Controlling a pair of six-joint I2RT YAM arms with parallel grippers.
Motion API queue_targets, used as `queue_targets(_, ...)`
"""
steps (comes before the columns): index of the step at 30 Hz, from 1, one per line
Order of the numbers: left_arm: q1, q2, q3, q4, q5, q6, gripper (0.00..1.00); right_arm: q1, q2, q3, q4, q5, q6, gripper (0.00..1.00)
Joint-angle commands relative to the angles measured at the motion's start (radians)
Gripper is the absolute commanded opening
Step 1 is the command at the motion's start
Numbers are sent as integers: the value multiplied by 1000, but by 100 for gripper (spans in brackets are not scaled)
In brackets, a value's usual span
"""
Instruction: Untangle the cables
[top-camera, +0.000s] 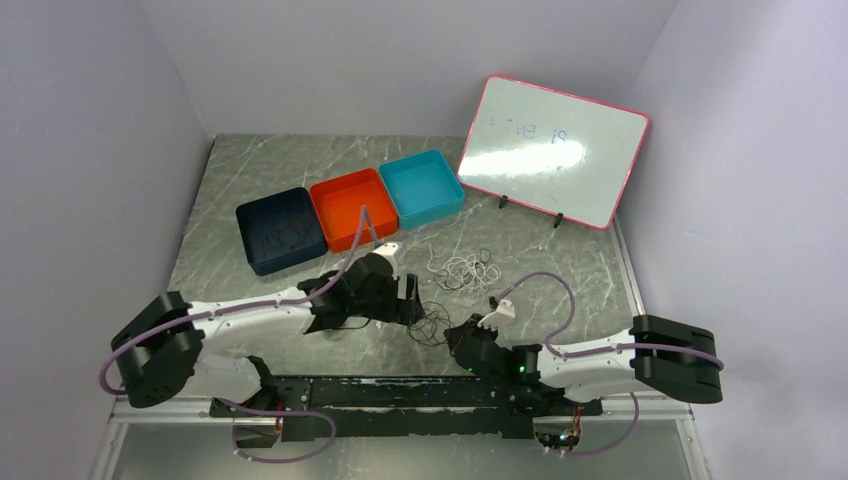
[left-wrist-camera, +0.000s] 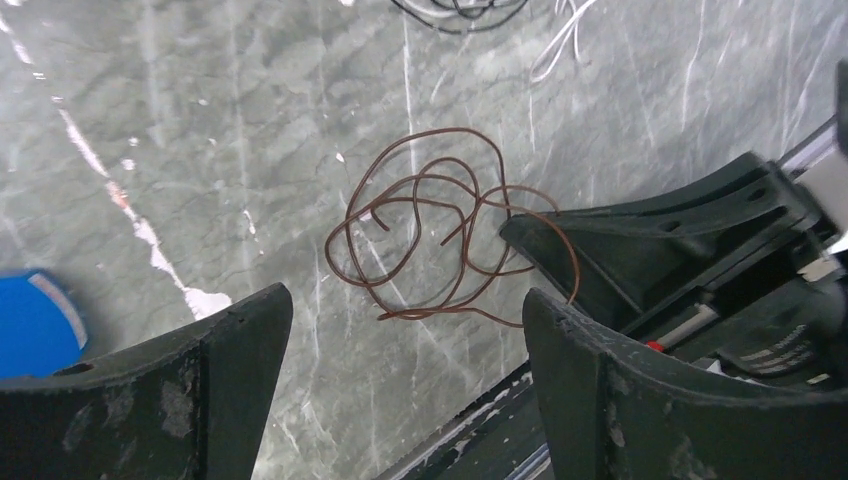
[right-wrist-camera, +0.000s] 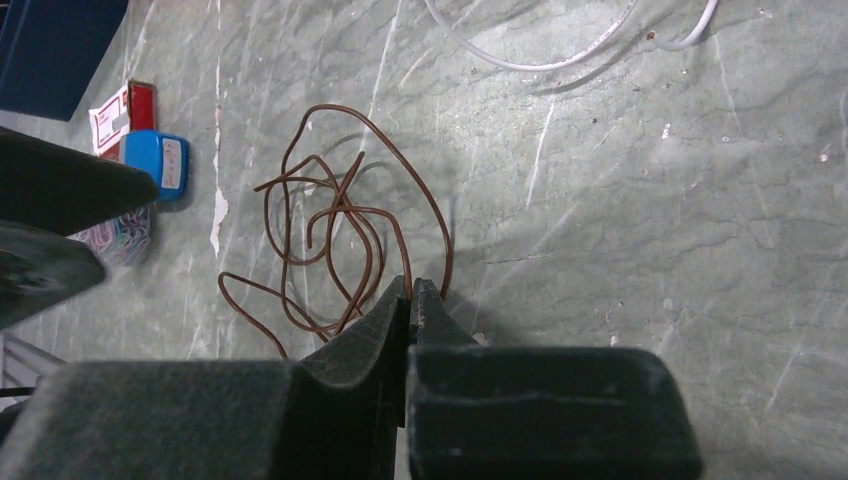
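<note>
A thin brown cable (left-wrist-camera: 430, 235) lies in loose tangled loops on the marble table between the two arms. My right gripper (right-wrist-camera: 412, 285) is shut on one strand of it (right-wrist-camera: 340, 220), pinched at the very fingertips. Just left of the loops (top-camera: 432, 325) my left gripper (left-wrist-camera: 405, 300) hovers open, with nothing between its fingers. The right gripper's black fingers (left-wrist-camera: 620, 230) show in the left wrist view, touching the loops' right side. A separate pile of white and dark cables (top-camera: 465, 270) lies farther back on the table.
Three bins stand at the back: dark blue (top-camera: 280, 230), orange (top-camera: 352, 208) and teal (top-camera: 421, 187). A red-framed whiteboard (top-camera: 553, 150) leans at the back right. A small blue object (right-wrist-camera: 160, 160) lies left of the brown loops. The black mounting rail (top-camera: 400, 390) runs along the near edge.
</note>
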Motion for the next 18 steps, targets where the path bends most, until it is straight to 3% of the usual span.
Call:
queue_targets(1,7,65,-18,96,134,72,89,-1,-6,-11,36,11,-28,3)
queue_targets(18,7,197,-18,176,209,90,86,-13,36,-16,111,-26,-58,3)
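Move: The tangle of brown cable lies below my open left hand, about 8 cm down, some 4 cm to its right and 2 cm back. The closed right fingers holding one of its strands are roughly 7 cm to the left hand's right, 3 cm back and 7 cm down. The white cable pile is about 10 cm right and 9 cm ahead, the blue box about 11 cm left and 2 cm ahead. From my right hand, the brown tangle's middle is some 3 cm left and 2 cm ahead, almost level. I sink my left hand nearly 5 cm towards the brown tangle, quickly at first and then easing, drawing it back about 2 cm and a touch right while it turns some 10 degrees clockwise. Its fingers stay wide open. My right hand keeps the brown strand pinched low over the table and shifts about 1 cm left, towards the left hand. ##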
